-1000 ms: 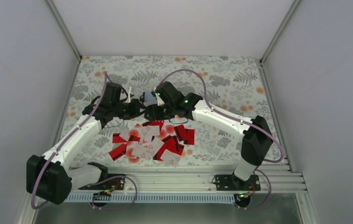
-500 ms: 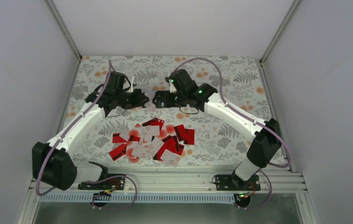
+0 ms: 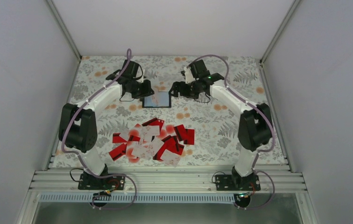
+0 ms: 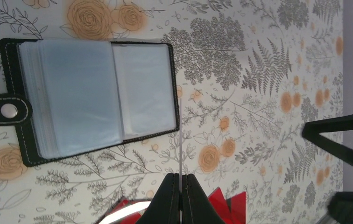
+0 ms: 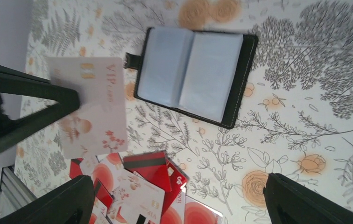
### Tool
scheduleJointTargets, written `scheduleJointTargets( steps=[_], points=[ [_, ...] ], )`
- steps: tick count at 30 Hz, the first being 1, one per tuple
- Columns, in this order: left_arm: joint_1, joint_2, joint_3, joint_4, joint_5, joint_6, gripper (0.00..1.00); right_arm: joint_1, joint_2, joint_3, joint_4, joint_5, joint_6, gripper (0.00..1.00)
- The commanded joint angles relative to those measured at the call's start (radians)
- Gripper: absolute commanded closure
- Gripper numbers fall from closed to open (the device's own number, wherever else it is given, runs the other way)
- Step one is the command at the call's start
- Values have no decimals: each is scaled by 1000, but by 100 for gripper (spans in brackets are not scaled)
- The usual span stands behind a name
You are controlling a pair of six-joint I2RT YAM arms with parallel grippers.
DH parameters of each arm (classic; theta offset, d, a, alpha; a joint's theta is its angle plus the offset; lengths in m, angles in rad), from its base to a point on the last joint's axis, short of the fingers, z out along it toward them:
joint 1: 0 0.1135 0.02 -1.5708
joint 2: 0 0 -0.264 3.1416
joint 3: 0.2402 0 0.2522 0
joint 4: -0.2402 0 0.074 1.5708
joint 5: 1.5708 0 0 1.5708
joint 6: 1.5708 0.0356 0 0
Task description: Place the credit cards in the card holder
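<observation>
The card holder (image 3: 156,100) lies open and flat on the table, black with pale blue sleeves (image 5: 195,74), its snap tab (image 4: 4,110) pointing left. My left gripper (image 3: 148,90) hovers at its left edge, shut on a white credit card (image 5: 95,107) marked VIP; in the left wrist view that card (image 4: 180,140) shows edge-on between the fingers of the left gripper (image 4: 180,176). My right gripper (image 3: 176,88) is just right of the holder, and in its own view the right gripper (image 5: 179,179) is open and holds nothing. The other credit cards (image 3: 151,142) lie heaped nearer the arm bases.
The floral table cover (image 3: 221,116) runs to white walls at the back and both sides. A metal rail (image 3: 174,179) carrying the arm bases lines the near edge. The heap of red and white cards (image 5: 142,191) sits close below the holder.
Both arms swung toward the far side, the right one also to the right. The right gripper opened, and the card holder now lies open on the table. The left gripper kept its card.
</observation>
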Motion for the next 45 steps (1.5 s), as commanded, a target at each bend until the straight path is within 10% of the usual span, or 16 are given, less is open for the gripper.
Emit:
scheduleJointTargets(
  steps=[1, 17, 45],
  points=[
    [25, 66, 40, 37, 18, 25, 98, -32, 111, 76, -11, -125, -19, 9],
    [128, 288, 93, 190, 216, 186, 98, -77, 359, 186, 76, -224, 89, 48],
    [130, 387, 80, 268, 248, 108, 98, -96, 550, 260, 99, -333, 96, 58]
  ],
)
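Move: From my left hand, which holds a card, the open card holder's right page lies about 8 cm ahead, 4 cm right and 14 cm below. The left page is level with it, 7 cm farther left, and the nearest red card lies 4 cm behind my hand, 1 cm left. From my right hand, that right page is some 9 cm ahead, 5 cm left and 17 cm below; the held card hangs 7 cm left, 2 cm ahead, 4 cm lower. I drop my right hand about 13 cm towards the outer edge of the holder's right page, forward and a little left too, tipping its fingers some 20 degrees steeper and narrowing them from wide to less than half open. My left hand keeps its pinch on the card, carrying it about 9 cm down and 7 cm forward to hover over the holder, its wrist turning slightly clockwise. ##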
